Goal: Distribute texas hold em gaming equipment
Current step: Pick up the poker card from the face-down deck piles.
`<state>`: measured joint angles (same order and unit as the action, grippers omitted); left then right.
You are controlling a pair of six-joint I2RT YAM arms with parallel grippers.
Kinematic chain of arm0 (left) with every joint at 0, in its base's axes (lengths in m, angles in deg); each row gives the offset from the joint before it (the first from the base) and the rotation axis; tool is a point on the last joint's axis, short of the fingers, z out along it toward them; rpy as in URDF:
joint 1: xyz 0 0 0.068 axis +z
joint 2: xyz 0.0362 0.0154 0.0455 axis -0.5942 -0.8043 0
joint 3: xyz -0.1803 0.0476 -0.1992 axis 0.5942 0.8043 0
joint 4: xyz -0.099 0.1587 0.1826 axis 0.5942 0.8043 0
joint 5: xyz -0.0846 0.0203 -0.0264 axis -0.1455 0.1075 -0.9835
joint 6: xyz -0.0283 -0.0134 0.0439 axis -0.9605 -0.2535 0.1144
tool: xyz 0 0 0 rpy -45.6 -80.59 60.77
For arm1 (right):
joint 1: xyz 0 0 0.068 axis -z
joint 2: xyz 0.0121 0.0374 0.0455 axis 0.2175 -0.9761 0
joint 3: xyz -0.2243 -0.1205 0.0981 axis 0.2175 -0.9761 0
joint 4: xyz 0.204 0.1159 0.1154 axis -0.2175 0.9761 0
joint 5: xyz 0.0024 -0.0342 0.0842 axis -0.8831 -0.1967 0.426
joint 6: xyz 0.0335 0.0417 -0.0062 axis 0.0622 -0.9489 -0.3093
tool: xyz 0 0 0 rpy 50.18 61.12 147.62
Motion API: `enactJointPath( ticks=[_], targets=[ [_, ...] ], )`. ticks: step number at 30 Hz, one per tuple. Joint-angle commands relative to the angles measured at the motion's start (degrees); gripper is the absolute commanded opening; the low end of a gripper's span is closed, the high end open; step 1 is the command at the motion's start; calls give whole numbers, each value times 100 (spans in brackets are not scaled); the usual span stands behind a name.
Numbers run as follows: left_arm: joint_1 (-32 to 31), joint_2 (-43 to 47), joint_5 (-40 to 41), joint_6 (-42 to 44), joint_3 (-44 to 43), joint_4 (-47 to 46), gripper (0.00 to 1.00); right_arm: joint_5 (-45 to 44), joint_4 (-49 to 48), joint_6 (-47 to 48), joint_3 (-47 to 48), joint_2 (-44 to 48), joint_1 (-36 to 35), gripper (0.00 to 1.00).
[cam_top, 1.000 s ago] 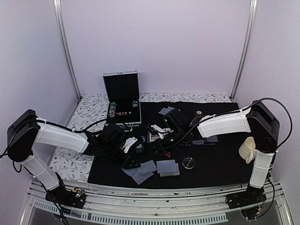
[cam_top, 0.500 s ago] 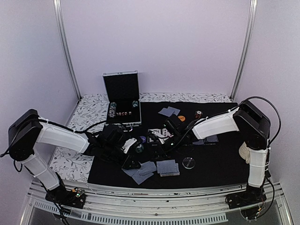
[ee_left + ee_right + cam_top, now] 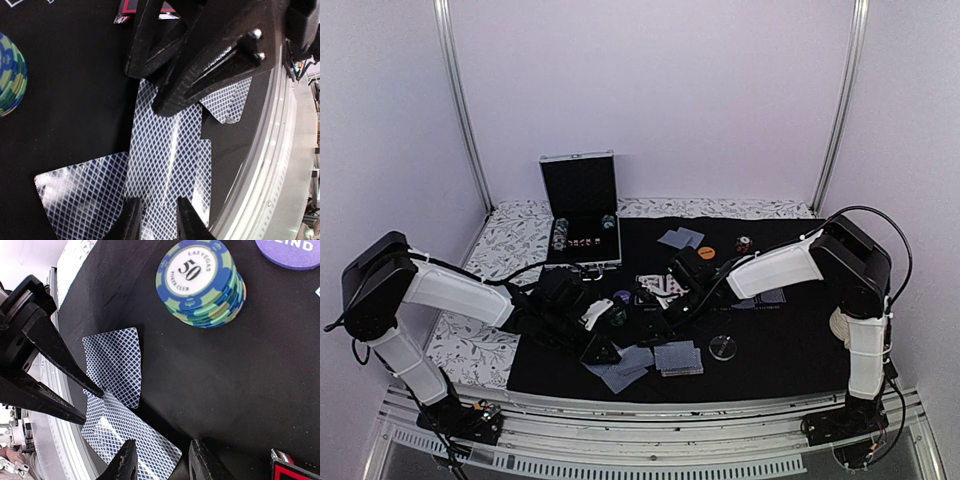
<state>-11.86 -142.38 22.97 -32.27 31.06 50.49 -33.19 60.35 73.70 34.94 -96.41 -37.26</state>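
Observation:
Loose playing cards (image 3: 165,150) with blue-white lattice backs lie overlapped on the black mat (image 3: 770,340) near the front edge. My left gripper (image 3: 156,222) stands on them with a narrow gap between its fingers and card back showing in the gap. It reaches them from the left (image 3: 603,350). My right gripper (image 3: 161,460) is open and empty. It hovers over one card's corner (image 3: 135,440) and faces the left fingers (image 3: 75,375). A blue-green chip stack (image 3: 200,282) topped by a "50" chip stands just beyond, beside a purple "BLIND" disc (image 3: 295,252).
A neat card pile (image 3: 677,357) and a clear disc (image 3: 723,347) lie right of the loose cards. Face-up cards (image 3: 655,287) sit mid-mat, more cards (image 3: 680,237) and an orange chip (image 3: 706,250) farther back. An open metal case (image 3: 582,215) stands at the back left. The table rail (image 3: 270,150) runs close by.
My right arm has shifted a little left and toward the front, keeping its gripper beside the left gripper over the loose cards. The left arm has barely moved.

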Motion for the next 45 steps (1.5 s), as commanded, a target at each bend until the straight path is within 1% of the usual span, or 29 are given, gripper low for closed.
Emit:
enactJointPath(
  ticks=[1, 3, 9, 16, 18, 22, 23, 27, 32, 37, 45],
  targets=[
    [84, -30, 51, 81, -92, -9, 26, 169, -142, -54, 151, -143, 4, 37],
    [84, 22, 65, 101, -113, 12, 27, 216, -152, -46, 164, -154, 10, 36],
    [82, 31, 187, 167, -84, 82, 27, 536, -268, -28, 155, -165, 47, 24],
    [81, -11, 151, 141, -18, 22, 27, 744, -272, -45, 230, -295, 70, 23],
    [82, -19, 141, 149, -19, 21, 27, 815, -265, -36, 253, -341, 72, 20],
    [79, -72, 107, 164, -18, 12, 26, 914, -276, -29, 282, -367, 71, 5],
    [79, -97, 101, 158, -18, 6, 26, 956, -276, -21, 282, -360, 72, 4],
    [84, -106, 46, 143, -13, -13, 26, 980, -278, -14, 268, -277, 77, 2],
    [91, 95, -97, 101, -48, -7, 26, 981, -271, 8, 197, -24, 130, 2],
    [85, 578, -219, 69, -107, 100, 27, 1024, -277, -14, 114, 348, 135, 2],
    [87, 1306, -174, 196, -267, 471, 29, 1045, -223, -62, -19, 823, 152, 2]
  ],
)
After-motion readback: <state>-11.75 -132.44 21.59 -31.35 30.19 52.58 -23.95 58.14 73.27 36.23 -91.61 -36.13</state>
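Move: The poker card to pick lies on the left face-down pile, its middle about 5 cm to the left gripper's right, level with that gripper and barely below it. From the right gripper that middle is some 4 cm left and 3 cm back, a centimetre lower. The green-and-blue chip stack stands roughly 8 cm left and 5 cm ahead of the right gripper; the other face-down pile lies about 4 cm to its right and 3 cm back. Keep the left gripper low, slightly open, at the card's left end while the right gripper eases about 1 cm back and 1 cm left onto its right end and shuts its fingers, pinching the edge. Then raise the right gripper some 6 cm off the pile, rolling it about 10 degrees, and lift the left gripper straight up about 6 cm beside it. ##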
